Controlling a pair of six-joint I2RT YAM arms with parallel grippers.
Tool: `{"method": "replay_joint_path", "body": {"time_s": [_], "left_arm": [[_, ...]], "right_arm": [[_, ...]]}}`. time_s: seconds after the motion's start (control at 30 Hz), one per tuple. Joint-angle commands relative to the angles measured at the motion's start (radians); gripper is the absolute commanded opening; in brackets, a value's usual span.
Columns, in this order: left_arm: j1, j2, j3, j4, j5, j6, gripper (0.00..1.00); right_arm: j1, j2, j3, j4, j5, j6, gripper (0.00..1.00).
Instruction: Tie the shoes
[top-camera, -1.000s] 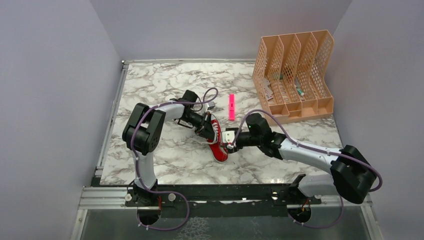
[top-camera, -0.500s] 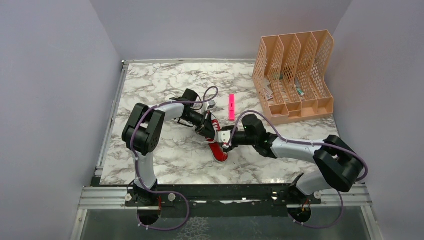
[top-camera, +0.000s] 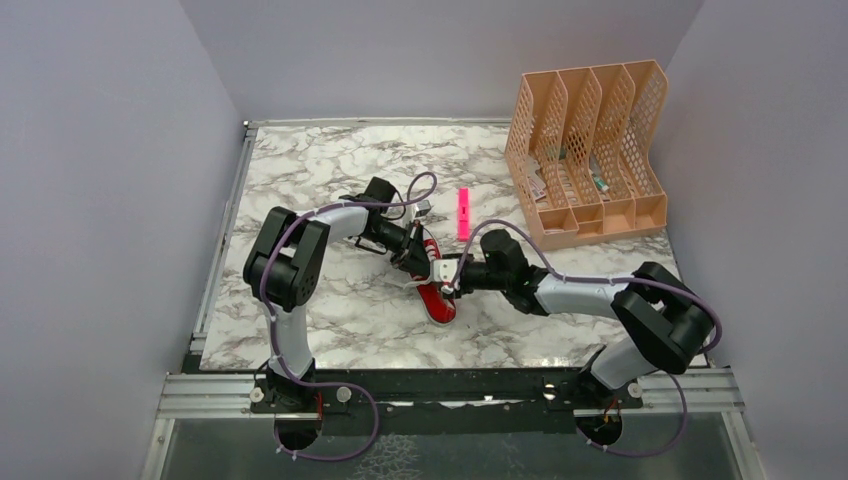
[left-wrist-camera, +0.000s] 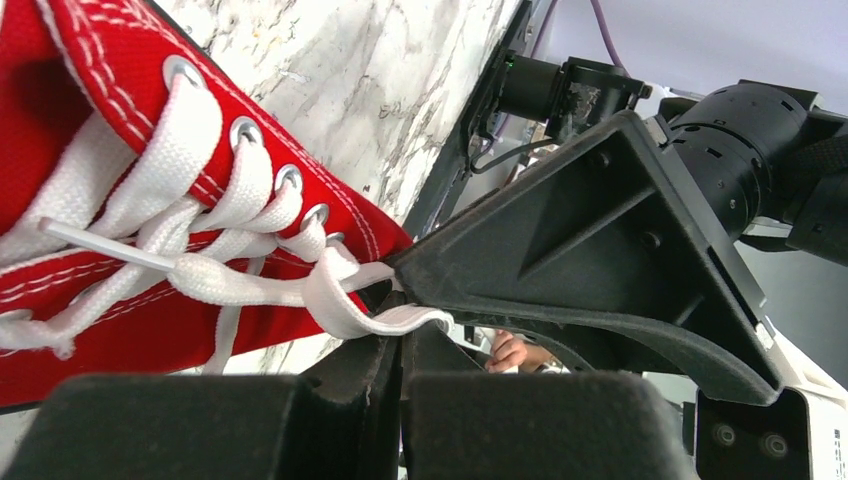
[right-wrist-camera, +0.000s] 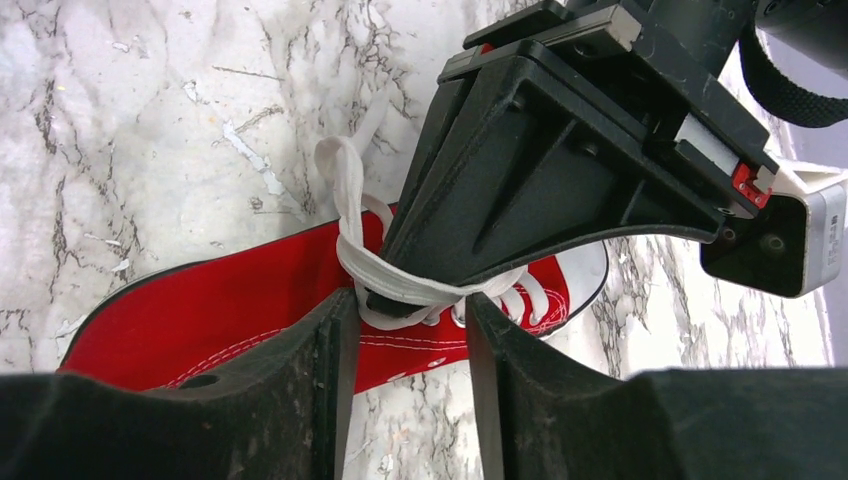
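Note:
The red shoe (top-camera: 437, 296) with white laces lies on the marble table between both arms. My left gripper (top-camera: 424, 262) is shut with a loop of white lace (left-wrist-camera: 340, 306) round its fingertips (left-wrist-camera: 400, 335), just off the shoe's eyelets (left-wrist-camera: 60, 70). My right gripper (top-camera: 449, 280) is open. In the right wrist view its two fingers (right-wrist-camera: 405, 300) straddle the lace (right-wrist-camera: 400, 286) that wraps round the tip of the left gripper (right-wrist-camera: 540, 170), above the red canvas (right-wrist-camera: 220, 310). The lace lies between the jaws, which are not pressed on it.
A pink marker (top-camera: 463, 213) lies just beyond the shoe. An orange mesh file rack (top-camera: 590, 150) stands at the back right. Grey walls close in the table on the left, back and right.
My right arm has reached further left, bringing its gripper up against the left gripper at the shoe, and its jaws have narrowed slightly. The left gripper has stayed shut with the lace looped round it.

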Motion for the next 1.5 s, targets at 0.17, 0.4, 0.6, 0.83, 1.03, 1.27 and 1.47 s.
{"method": "replay_joint_path", "body": {"time_s": [0.17,0.4,0.6,0.83,1.03,1.27,1.47], "left_arm": [[-0.005,-0.056,0.008,0.008,0.037,0.015,0.03],[-0.005,-0.051,0.002,0.009,0.04,0.018,0.03],[-0.005,-0.049,0.0,0.009,0.045,0.019,0.03],[-0.004,-0.051,-0.007,0.007,0.033,0.011,0.07],[0.025,-0.169,-0.046,-0.001,-0.194,-0.036,0.5],[0.12,-0.404,-0.237,0.093,-0.55,-0.114,0.77],[0.136,-0.352,-0.357,0.268,-0.466,-0.287,0.69]], "right_arm": [[0.001,0.025,-0.019,0.057,0.02,0.033,0.45],[0.0,0.013,-0.048,0.098,0.032,0.091,0.39],[0.0,0.004,-0.051,0.129,0.029,0.135,0.32],[0.001,0.019,-0.021,0.105,0.024,0.152,0.1],[0.0,-0.075,-0.009,-0.067,-0.003,0.21,0.04],[0.001,-0.106,-0.026,-0.106,0.046,0.339,0.04],[0.001,-0.091,-0.024,-0.102,0.052,0.382,0.04]]}}
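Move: The lace loop wrapped round the left hand's shut fingertips is right at the right hand's open fingers, about 1 cm to its left and 1 cm lower. The shoe's middle is roughly 1 cm left and 4 cm below the right hand, and the pink strip lies some 16 cm ahead of that hand, 4 cm to its right and 7 cm down. For the left hand the same loop is at its fingertips, about 1 cm to the right, with the shoe's middle some 4 cm below. The right hand sinks just over 1 cm onto the lace, shuts its fingers from about half open to pinch it above the shoe, then draws back and rises by 1–2 cm, rolling some 15 degrees. The left hand keeps almost still in the loop until the right has closed, then spreads its fingers wide and backs off about 8 cm to the left and slightly forward, away from the shoe's laces, turning some 20 degrees counter-clockwise. ##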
